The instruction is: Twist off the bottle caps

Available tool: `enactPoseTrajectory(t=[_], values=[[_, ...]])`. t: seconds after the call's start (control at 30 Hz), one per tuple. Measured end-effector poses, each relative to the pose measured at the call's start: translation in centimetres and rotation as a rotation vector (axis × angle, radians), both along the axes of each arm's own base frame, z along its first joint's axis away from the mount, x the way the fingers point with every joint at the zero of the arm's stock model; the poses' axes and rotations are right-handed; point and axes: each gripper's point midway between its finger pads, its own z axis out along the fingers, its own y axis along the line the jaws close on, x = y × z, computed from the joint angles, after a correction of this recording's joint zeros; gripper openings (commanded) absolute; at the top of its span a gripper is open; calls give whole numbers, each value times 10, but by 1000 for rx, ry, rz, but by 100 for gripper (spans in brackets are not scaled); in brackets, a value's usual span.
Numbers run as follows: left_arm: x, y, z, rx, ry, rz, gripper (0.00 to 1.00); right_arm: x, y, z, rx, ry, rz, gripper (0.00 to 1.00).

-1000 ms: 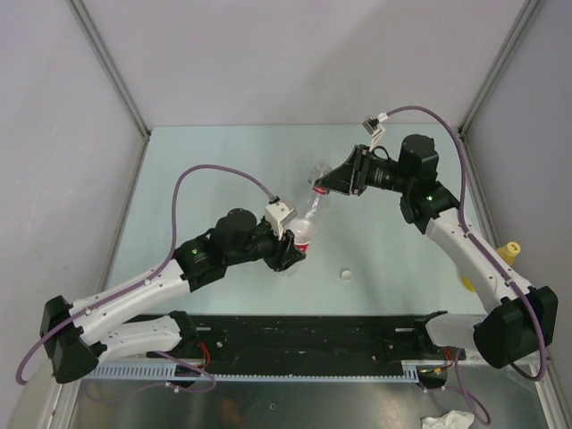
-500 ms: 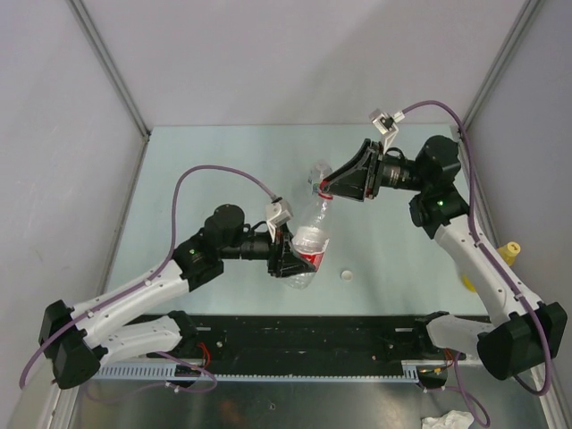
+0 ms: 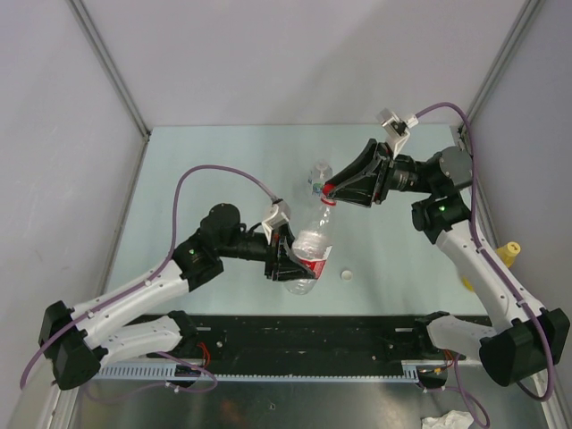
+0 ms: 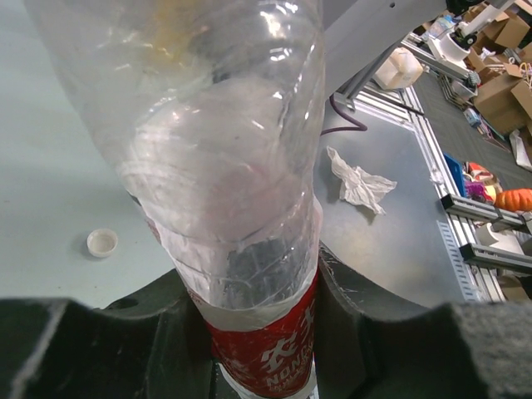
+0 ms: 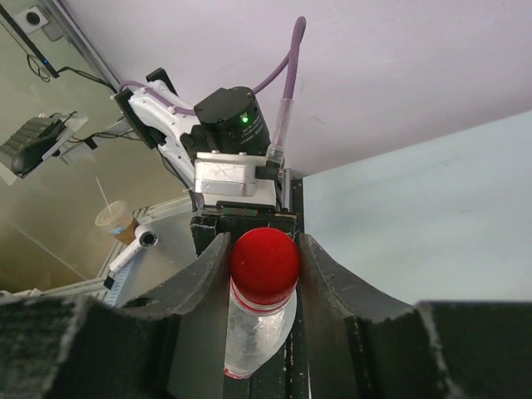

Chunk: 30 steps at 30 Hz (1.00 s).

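Observation:
A clear bottle with a red label (image 3: pixel 308 253) hangs tilted above the table, and my left gripper (image 3: pixel 288 259) is shut on its lower body. In the left wrist view the label (image 4: pixel 266 349) sits squeezed between the black fingers, and the left gripper (image 4: pixel 262 332) hides the base. The red cap (image 3: pixel 330 199) is on the neck, with my right gripper (image 3: pixel 336 191) shut on it. Seen from the right wrist, that cap (image 5: pixel 264 266) fills the gap in the right gripper (image 5: pixel 264 246). A loose white cap (image 3: pixel 346 274) lies on the table.
A small bottle with a blue-green label (image 3: pixel 319 175) stands upright just behind the held one. A yellow-capped bottle (image 3: pixel 508 253) lies at the table's right edge. The black rail (image 3: pixel 313 335) runs along the near edge. A crumpled tissue (image 3: pixel 451 420) lies beyond it.
My left arm has carried the bottle's base toward the near edge and to the right. The right gripper has shifted right and rolled about the red cap while staying shut on it.

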Motion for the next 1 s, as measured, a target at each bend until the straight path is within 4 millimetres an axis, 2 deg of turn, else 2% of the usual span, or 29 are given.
enactPoseTrajectory(t=[0.13, 0.33, 0.67, 0.83, 1.0], values=[[-2, 0, 0, -7, -4, -9, 0, -2, -1, 6, 17, -24, -2, 0], [-12, 2, 7, -40, -33, -65, 0, 7, -1, 8, 38, -25, -43, 0], [-13, 2, 7, -43, -36, -68, 0, 20, -5, 11, 58, -10, -106, 0], [-11, 2, 7, -42, -45, -56, 0, 32, -7, 6, 51, 23, -165, 0], [-4, 2, 6, -39, -67, -18, 0, 51, -8, -10, 16, 78, -255, 0]])
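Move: The red cap is already between the right fingers, seated on the neck of the leaning bottle, whose middle is about 6 cm back, 3 cm left and 9 cm lower. The first bottle stands on the table some 26 cm ahead, 2 cm left and 32 cm below; a loose white cap lies roughly 42 cm straight down and 4 cm right. From the left gripper, the red cap is about 9 cm ahead, 4 cm right and 13 cm up. Draw the red cap off the bottle with the right gripper: keep its fingers shut on the cap, ease up about 1 cm, then carry it forward some 5 cm away from the neck, sinking again towards the end while the wrist swings about 15 degrees clockwise. Keep the left gripper's hold on the bottle's label, letting it ease back a centimetre or so and then return most of the way. ##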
